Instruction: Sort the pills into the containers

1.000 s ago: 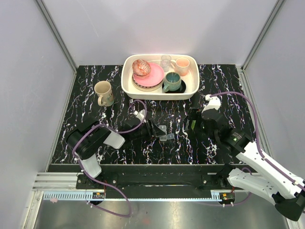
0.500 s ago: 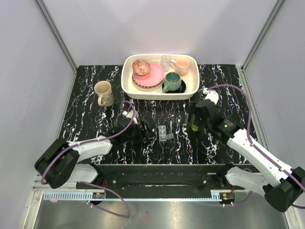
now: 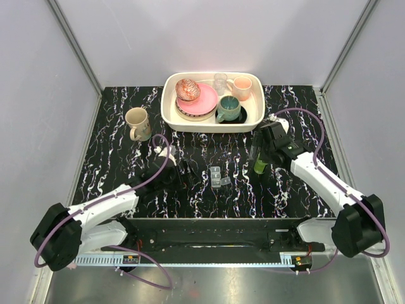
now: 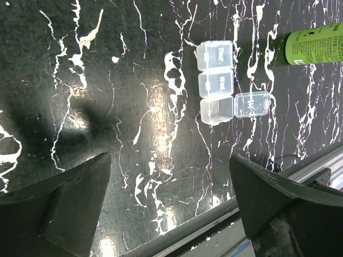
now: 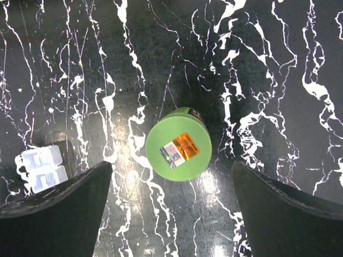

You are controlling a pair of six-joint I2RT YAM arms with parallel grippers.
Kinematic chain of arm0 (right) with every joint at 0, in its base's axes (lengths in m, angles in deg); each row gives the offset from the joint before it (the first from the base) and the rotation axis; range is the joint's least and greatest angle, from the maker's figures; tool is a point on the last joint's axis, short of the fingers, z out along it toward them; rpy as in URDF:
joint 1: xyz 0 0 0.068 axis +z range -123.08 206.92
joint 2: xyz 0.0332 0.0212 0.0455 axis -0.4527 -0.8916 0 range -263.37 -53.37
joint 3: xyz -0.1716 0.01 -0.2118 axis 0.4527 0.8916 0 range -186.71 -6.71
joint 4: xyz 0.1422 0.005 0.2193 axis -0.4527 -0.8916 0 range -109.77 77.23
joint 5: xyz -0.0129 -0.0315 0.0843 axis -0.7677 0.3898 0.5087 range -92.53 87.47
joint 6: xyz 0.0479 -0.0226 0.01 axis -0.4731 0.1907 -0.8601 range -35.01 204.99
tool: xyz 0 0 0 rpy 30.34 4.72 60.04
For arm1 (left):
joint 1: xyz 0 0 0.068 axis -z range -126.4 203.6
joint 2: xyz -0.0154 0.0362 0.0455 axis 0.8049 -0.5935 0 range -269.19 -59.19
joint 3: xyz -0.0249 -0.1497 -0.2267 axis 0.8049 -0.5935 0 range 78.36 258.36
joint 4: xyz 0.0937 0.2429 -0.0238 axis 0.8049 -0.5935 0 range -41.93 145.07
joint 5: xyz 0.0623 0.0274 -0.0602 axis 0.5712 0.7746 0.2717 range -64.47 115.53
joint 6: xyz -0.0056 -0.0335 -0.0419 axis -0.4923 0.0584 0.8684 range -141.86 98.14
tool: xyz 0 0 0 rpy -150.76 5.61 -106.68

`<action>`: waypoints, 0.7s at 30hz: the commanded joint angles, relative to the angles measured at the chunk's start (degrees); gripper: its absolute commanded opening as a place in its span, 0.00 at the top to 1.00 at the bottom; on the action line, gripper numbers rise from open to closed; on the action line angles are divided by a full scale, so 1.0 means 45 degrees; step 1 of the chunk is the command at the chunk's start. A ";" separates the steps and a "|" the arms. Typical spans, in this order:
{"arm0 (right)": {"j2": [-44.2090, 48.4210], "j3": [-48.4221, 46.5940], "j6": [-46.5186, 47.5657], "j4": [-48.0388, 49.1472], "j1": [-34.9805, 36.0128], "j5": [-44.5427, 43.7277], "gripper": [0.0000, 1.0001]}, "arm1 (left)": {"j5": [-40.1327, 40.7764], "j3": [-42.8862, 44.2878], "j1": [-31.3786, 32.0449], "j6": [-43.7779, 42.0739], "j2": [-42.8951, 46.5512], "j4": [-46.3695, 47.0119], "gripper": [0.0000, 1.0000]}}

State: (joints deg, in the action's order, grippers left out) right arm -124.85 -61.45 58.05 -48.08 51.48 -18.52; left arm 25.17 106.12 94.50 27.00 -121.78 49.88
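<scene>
The containers (image 3: 216, 177) are a short strip of three clear compartments on the black marble table, also seen in the left wrist view (image 4: 216, 80) and the right wrist view (image 5: 40, 168). One end compartment has its lid (image 4: 251, 103) flipped open; the other two are closed. No pills show in any view. My left gripper (image 3: 188, 174) is open and empty, left of the strip (image 4: 171, 214). My right gripper (image 3: 262, 151) is open, directly above the upright small green bottle (image 5: 178, 144), not touching it (image 5: 171, 214). The bottle stands right of the strip (image 3: 260, 164).
A white tub (image 3: 169, 113) at the back holds a pink plate, a patterned bowl, a teal mug, a peach mug and a glass. A beige mug (image 3: 137, 123) stands back left. The table's front rail (image 4: 214, 225) runs just below the strip.
My left gripper has let go of the container strip and drawn back to the left. My right arm has swung back and over the green bottle.
</scene>
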 commanded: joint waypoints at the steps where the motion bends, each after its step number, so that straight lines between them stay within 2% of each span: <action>1: -0.0423 -0.0473 0.0322 0.0581 -0.0144 0.0389 0.01 | 0.0549 0.0216 0.0051 -0.0194 0.0529 -0.0389 0.04; 11: -0.1087 0.0133 0.0342 0.1165 -0.0320 0.0194 0.08 | 0.0549 0.0079 0.0051 -0.0155 0.0647 -0.0370 0.03; 21: -0.1654 0.0270 0.0420 0.1616 -0.0750 0.0662 0.23 | 0.0607 0.0059 0.0089 -0.0135 0.0939 -0.0604 0.03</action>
State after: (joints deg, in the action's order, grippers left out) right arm -131.93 -60.60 59.27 -43.30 48.70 -17.05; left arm 26.48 106.08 94.59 26.98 -119.61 47.19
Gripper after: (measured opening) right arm 0.793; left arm 0.965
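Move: The green pill bottle stands almost straight below the right hand, about 1 cm ahead, its middle some 7 cm down. The pill container lies roughly 16 cm to that hand's left and 2 cm back, its open lid 12 cm left and 4 cm back, both about 11 cm below. The teal mug in the tray is some 21 cm ahead and 11 cm left. From the left hand the bottle is about 4 cm ahead and 26 cm right, slightly lower. Down onto the green pill bottle goes the right hand, sinking a little over 3 cm and easing about 1.5 cm forward, still slanting forward and down with hardly any turn. Its wide-open fingers begin to close around the cap, narrowing by about a fifth, with gaps still showing on both sides and no grip yet. ##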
